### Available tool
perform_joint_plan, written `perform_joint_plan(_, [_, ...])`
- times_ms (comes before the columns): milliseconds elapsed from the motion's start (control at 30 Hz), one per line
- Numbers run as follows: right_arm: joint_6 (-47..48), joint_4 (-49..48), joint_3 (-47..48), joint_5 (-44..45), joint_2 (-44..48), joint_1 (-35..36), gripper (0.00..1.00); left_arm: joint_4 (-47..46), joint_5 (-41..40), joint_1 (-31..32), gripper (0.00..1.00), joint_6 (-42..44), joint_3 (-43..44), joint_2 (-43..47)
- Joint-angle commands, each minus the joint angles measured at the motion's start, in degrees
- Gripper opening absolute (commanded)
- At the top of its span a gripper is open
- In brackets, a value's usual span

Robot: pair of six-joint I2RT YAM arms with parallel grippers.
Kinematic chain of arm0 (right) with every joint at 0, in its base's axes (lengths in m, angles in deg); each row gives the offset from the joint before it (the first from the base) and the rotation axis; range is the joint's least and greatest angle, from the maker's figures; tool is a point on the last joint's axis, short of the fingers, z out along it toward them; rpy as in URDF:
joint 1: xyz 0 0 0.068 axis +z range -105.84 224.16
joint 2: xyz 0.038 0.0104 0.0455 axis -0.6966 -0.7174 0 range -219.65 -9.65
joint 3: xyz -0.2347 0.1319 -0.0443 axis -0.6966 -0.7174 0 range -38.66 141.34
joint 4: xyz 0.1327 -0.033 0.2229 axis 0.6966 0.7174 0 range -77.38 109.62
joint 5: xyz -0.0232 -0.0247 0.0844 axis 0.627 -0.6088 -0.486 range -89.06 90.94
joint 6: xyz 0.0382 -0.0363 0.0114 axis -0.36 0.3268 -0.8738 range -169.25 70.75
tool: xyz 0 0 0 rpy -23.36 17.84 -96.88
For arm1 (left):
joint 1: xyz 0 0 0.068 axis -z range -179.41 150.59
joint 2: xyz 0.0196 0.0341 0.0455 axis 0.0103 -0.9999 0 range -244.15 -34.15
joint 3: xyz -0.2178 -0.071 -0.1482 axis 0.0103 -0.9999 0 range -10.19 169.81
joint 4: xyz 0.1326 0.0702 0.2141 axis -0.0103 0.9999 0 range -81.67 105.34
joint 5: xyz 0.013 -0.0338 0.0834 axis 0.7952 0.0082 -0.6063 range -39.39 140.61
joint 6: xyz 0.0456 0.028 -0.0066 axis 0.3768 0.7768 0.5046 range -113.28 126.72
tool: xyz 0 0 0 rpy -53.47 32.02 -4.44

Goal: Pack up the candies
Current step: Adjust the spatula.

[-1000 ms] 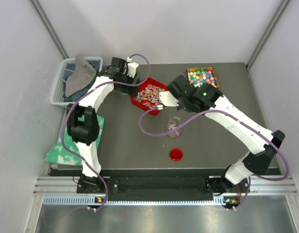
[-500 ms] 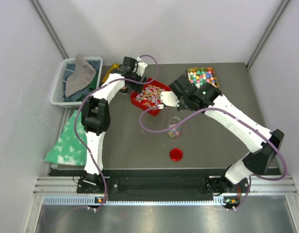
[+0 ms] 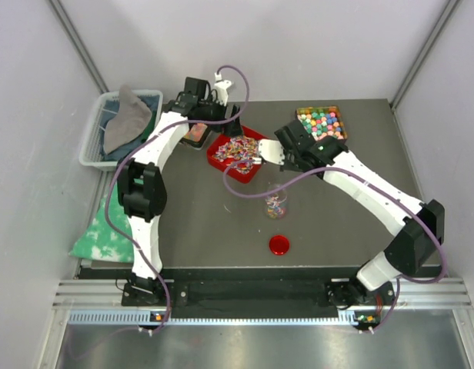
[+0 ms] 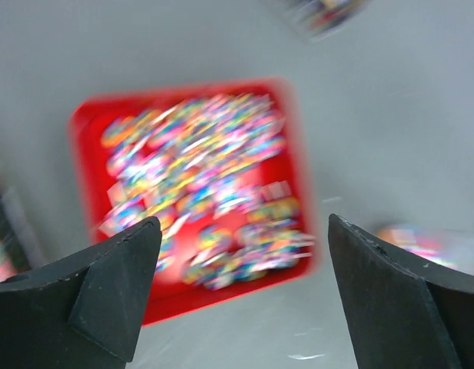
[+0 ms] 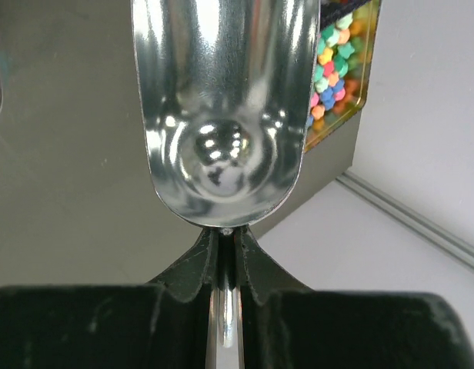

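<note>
A red tray (image 3: pixel 237 150) of small mixed multicoloured candies sits at the back centre and shows blurred in the left wrist view (image 4: pixel 195 192). A tray of round pastel balls (image 3: pixel 322 121) stands at the back right, also in the right wrist view (image 5: pixel 337 69). A tray of orange-yellow bits (image 3: pixel 197 132) lies partly under the left arm. A clear jar (image 3: pixel 275 201) holds some candies. My left gripper (image 3: pixel 229 119) (image 4: pixel 243 231) is open and empty above the red tray's edge. My right gripper (image 3: pixel 279 152) (image 5: pixel 227 238) is shut on the handle of an empty metal scoop (image 5: pixel 225 115), between the tray of pastel balls and the jar.
A red round lid (image 3: pixel 280 244) lies on the table in front of the jar. A plastic basket (image 3: pixel 95 138) with a grey cloth stands at the back left. A green cloth (image 3: pixel 98 231) lies at the left edge. Cables loop over the table middle.
My left gripper has swung back and right, off the orange-yellow tray toward the red tray. My right gripper with the scoop has come down a little.
</note>
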Motion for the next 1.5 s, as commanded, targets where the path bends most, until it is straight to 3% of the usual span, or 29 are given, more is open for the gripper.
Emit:
perform_joint_plan(0, [-2.90, -9.96, 0.96, -2.04, -0.91, -0.22, 0.00, -6.12, 18.04, 0.30, 0.94, -8.06, 0.19, 5.67])
perform_joint_plan(133, [-3.87, -13.04, 1.75, -1.51, -2.93, -0.22, 0.00, -8.59, 22.72, 1.43, 0.94, -11.95, 0.37, 5.68])
perform_joint_plan(600, [-4.93, -15.68, 4.39, -1.42, -3.64, -0.22, 0.00, -6.39, 15.88, 6.62, 0.94, -9.05, 0.37, 3.66])
perform_joint_plan(933, [-5.11, -12.43, 6.41, -1.86, 2.33, 1.88, 0.00, -5.34, 8.40, 6.98, 0.95, -7.03, 1.42, 2.25])
perform_joint_plan(1467, [-9.06, -9.36, 6.68, -10.74, 6.82, 2.95, 0.00, -4.72, 8.22, 7.15, 0.95, -7.03, 1.16, 1.54])
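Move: The spatula, held by its handle in the right hand, has its bowl about 11 cm to the right of the open left hand, 7 cm back from it and some 7 cm higher; from the right hand the bowl lies roughly 6 cm left, 4 cm ahead and 3 cm up. The red tray sits almost straight under the left hand, 16 cm down and 2 cm back. The jar stands about 8 cm back from the right hand, 4 cm left and 15 cm below. Rightward and back, rising about 7 cm and then sinking about 3 cm, the wide-open left hand swings in some 9 cm to the spatula's bowl and brings one finger onto its mouth end. The right hand keeps its pinch on the handle, first easing forward and left about 4 cm, then drawing back and rising 5 cm while its left side rolls up some 15 degrees. ##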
